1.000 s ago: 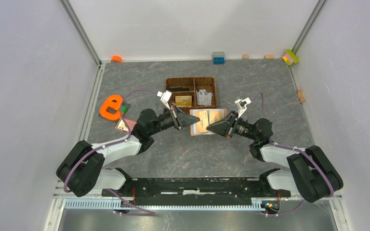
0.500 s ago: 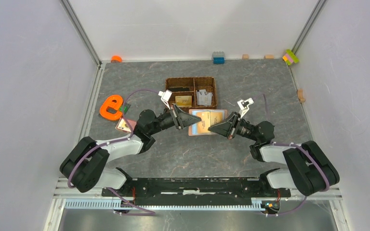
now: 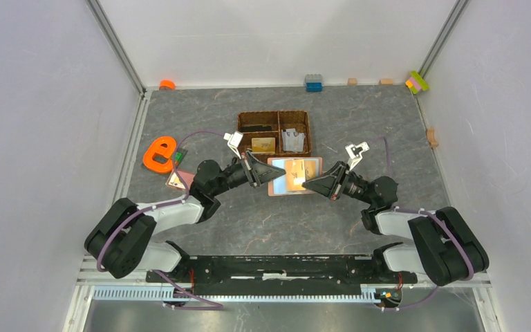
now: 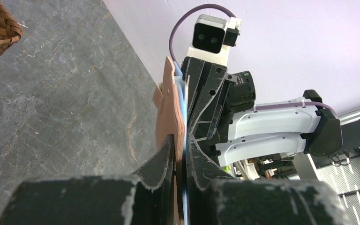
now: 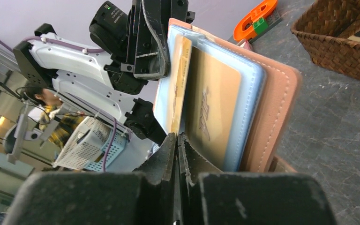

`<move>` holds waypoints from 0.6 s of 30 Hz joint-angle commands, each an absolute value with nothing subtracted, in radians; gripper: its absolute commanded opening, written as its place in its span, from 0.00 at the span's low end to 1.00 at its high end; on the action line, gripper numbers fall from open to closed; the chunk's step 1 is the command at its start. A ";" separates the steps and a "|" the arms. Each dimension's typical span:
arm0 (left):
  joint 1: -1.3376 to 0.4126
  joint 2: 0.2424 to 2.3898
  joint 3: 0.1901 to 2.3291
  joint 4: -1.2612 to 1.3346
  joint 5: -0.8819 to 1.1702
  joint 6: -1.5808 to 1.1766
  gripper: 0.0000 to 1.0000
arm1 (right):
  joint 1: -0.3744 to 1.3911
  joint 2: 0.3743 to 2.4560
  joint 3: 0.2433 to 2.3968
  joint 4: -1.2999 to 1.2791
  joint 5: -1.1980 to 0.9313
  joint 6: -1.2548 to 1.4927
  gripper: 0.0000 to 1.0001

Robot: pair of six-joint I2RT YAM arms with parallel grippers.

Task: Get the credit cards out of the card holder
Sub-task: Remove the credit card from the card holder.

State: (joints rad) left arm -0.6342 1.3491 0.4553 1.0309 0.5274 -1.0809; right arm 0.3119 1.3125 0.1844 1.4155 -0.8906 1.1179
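Observation:
The salmon-pink card holder (image 3: 294, 177) hangs open above the table between both arms. My left gripper (image 3: 274, 172) is shut on its left edge; in the left wrist view the left gripper (image 4: 180, 140) pinches the pink leather and blue lining of the card holder (image 4: 168, 103). My right gripper (image 3: 307, 185) comes in from the right. In the right wrist view the right gripper (image 5: 177, 137) is shut on the lower edge of a gold-tan credit card (image 5: 179, 84) that stands partly out of the card holder (image 5: 274, 108). A second gold-tan card (image 5: 213, 105) lies in the blue pocket.
A brown woven divided basket (image 3: 274, 115) stands just behind the holder, with a gold card (image 3: 263, 144) in one compartment. An orange e-shaped piece (image 3: 159, 153) and a pinkish flat piece (image 3: 178, 181) lie at the left. Small blocks (image 3: 313, 83) line the back wall.
The card holder has shifted slightly left and tilted more towards the camera. The right gripper has drawn back a little to the right. The left arm has shifted slightly left.

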 commanded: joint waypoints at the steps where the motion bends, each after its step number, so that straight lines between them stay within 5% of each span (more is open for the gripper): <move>1: -0.642 1.349 0.486 1.091 0.549 -1.099 0.04 | 0.314 1.274 0.196 1.411 -0.884 1.055 0.13; 7: -0.670 1.383 0.517 1.096 0.586 -1.095 0.02 | 0.328 1.270 0.202 1.387 -0.881 1.032 0.31; 18: -0.701 1.421 0.542 1.136 0.624 -1.114 0.02 | 0.344 1.278 0.210 1.362 -0.884 1.016 0.37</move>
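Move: My left hand keeps its pinch on the open card holder, whose middle is about 4 cm to this hand's right and 1 cm back. The gold credit card stands in front of my nearly shut right fingertips, its middle some 3 cm to the left, 2 cm ahead and 1 cm higher. From my right hand, the holder's middle is about 2 cm left and 2 cm ahead, level with it, and the woven basket about 13 cm left, 16 cm ahead and 16 cm below. I open my right fingers to about a third beside the edge of the gold card, that hand otherwise nearly still, easing under a centimetre down, back and left. Meanwhile my left hand, grip unchanged, carries the card holder some 2 cm right and a bit over 1 cm back towards the opened fingers, turning it about 5 degrees clockwise. ##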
